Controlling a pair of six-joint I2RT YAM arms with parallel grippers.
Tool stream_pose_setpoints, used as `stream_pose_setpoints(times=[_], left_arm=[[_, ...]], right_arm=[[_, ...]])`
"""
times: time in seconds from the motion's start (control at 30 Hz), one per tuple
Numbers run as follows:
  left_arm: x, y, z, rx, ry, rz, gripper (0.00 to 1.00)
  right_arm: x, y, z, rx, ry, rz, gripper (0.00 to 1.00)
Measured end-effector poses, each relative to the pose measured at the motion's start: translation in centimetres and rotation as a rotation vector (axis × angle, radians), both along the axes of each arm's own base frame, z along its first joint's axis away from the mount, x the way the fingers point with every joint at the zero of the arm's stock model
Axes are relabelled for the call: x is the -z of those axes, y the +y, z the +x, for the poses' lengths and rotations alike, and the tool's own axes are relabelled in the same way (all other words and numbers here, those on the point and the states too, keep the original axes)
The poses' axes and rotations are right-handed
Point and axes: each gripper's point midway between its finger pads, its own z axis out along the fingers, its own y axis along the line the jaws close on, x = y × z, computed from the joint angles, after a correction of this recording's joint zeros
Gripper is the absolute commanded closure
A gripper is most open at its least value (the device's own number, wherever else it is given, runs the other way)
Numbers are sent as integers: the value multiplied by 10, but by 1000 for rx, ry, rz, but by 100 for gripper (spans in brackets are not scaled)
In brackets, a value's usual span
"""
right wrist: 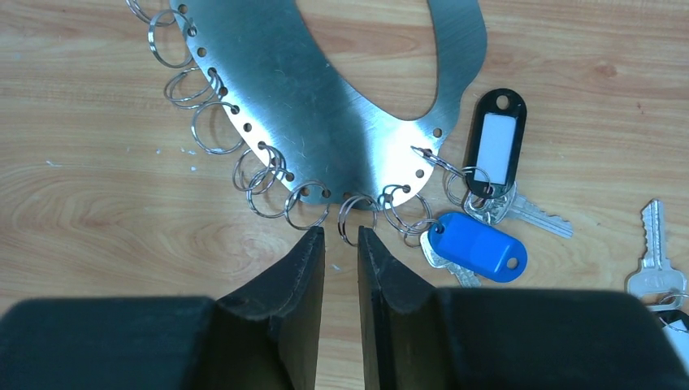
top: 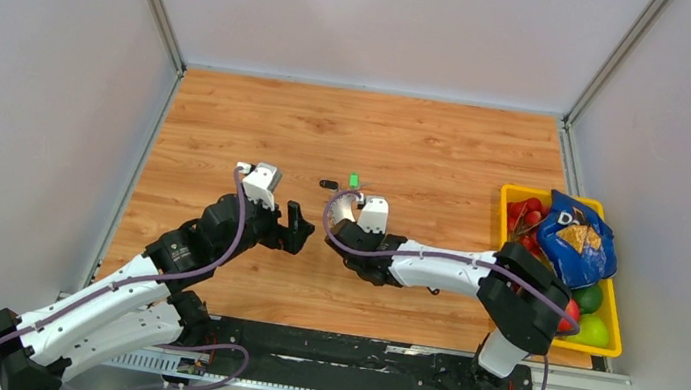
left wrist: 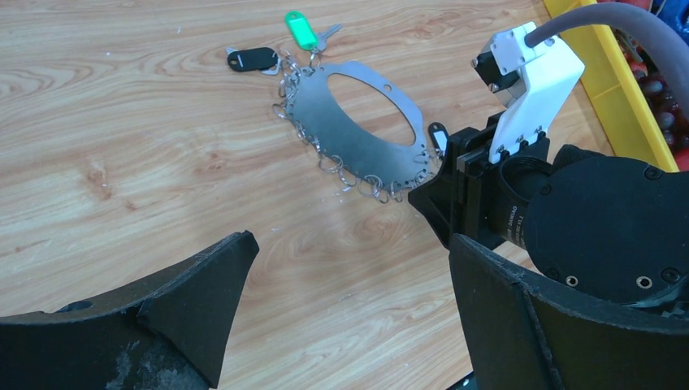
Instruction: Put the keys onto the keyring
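The keyring (right wrist: 325, 106) is a flat silver oval plate with small split rings along its edge, lying on the wood. It also shows in the left wrist view (left wrist: 325, 122). A black-tagged key (right wrist: 493, 146) and a blue-tagged key (right wrist: 479, 248) lie at its right end, among the rings. Another silver key (right wrist: 654, 260) lies apart at the right edge. My right gripper (right wrist: 341, 236) has a narrow gap, its tips at one split ring (right wrist: 351, 219), holding nothing. My left gripper (left wrist: 349, 244) is wide open and empty, short of the plate. A green tag (left wrist: 301, 30) and a black tag (left wrist: 252, 58) lie at the plate's far end.
A yellow bin (top: 523, 193) with fruit and a blue chips bag (top: 577, 241) stands at the right of the table. White walls enclose the wooden table (top: 429, 145). The two grippers (top: 300, 229) (top: 350, 218) are close together at the table's middle.
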Motion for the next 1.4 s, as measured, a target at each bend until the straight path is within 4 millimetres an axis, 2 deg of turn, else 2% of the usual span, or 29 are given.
stream_pose_setpoints(times=[0.23, 0.5, 0.77, 1.1, 1.2, 1.27, 1.4], left_arm=[[0, 0, 0, 1, 0, -1, 0], [0, -1, -1, 8, 2, -3, 0], [0, -2, -1, 11, 3, -4, 0], [0, -2, -2, 12, 3, -4, 0], [0, -3, -4, 24, 7, -7, 0], [-1, -4, -7, 43, 9, -16, 0], [-12, -6, -14, 77, 6, -39, 0]], right_arm=[[-5, 4, 3, 7, -8, 8, 75], [9, -2, 5, 19, -2, -55, 76], [8, -5, 8, 38, -19, -73, 100], [4, -10, 12, 50, -47, -95, 100], [-6, -11, 10, 29, -60, -89, 100], [-19, -12, 7, 1, -80, -73, 100], [-58, -13, 1, -65, -143, 7, 100]])
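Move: The small ring on the near rim of the metal plate is barely 1 cm ahead of the right fingertips and about 1 cm below. The plate's middle is some 6 cm ahead and 2 cm left. The blue tag lies roughly level and 6 cm right, the nearer black tag 4 cm ahead and 7 cm right. From the left hand, the small ring is about 5 cm ahead, 11 cm right and 18 cm below. The right hand dips about 1 cm, closes its fingertips on the small ring, then lifts some 6 cm. ##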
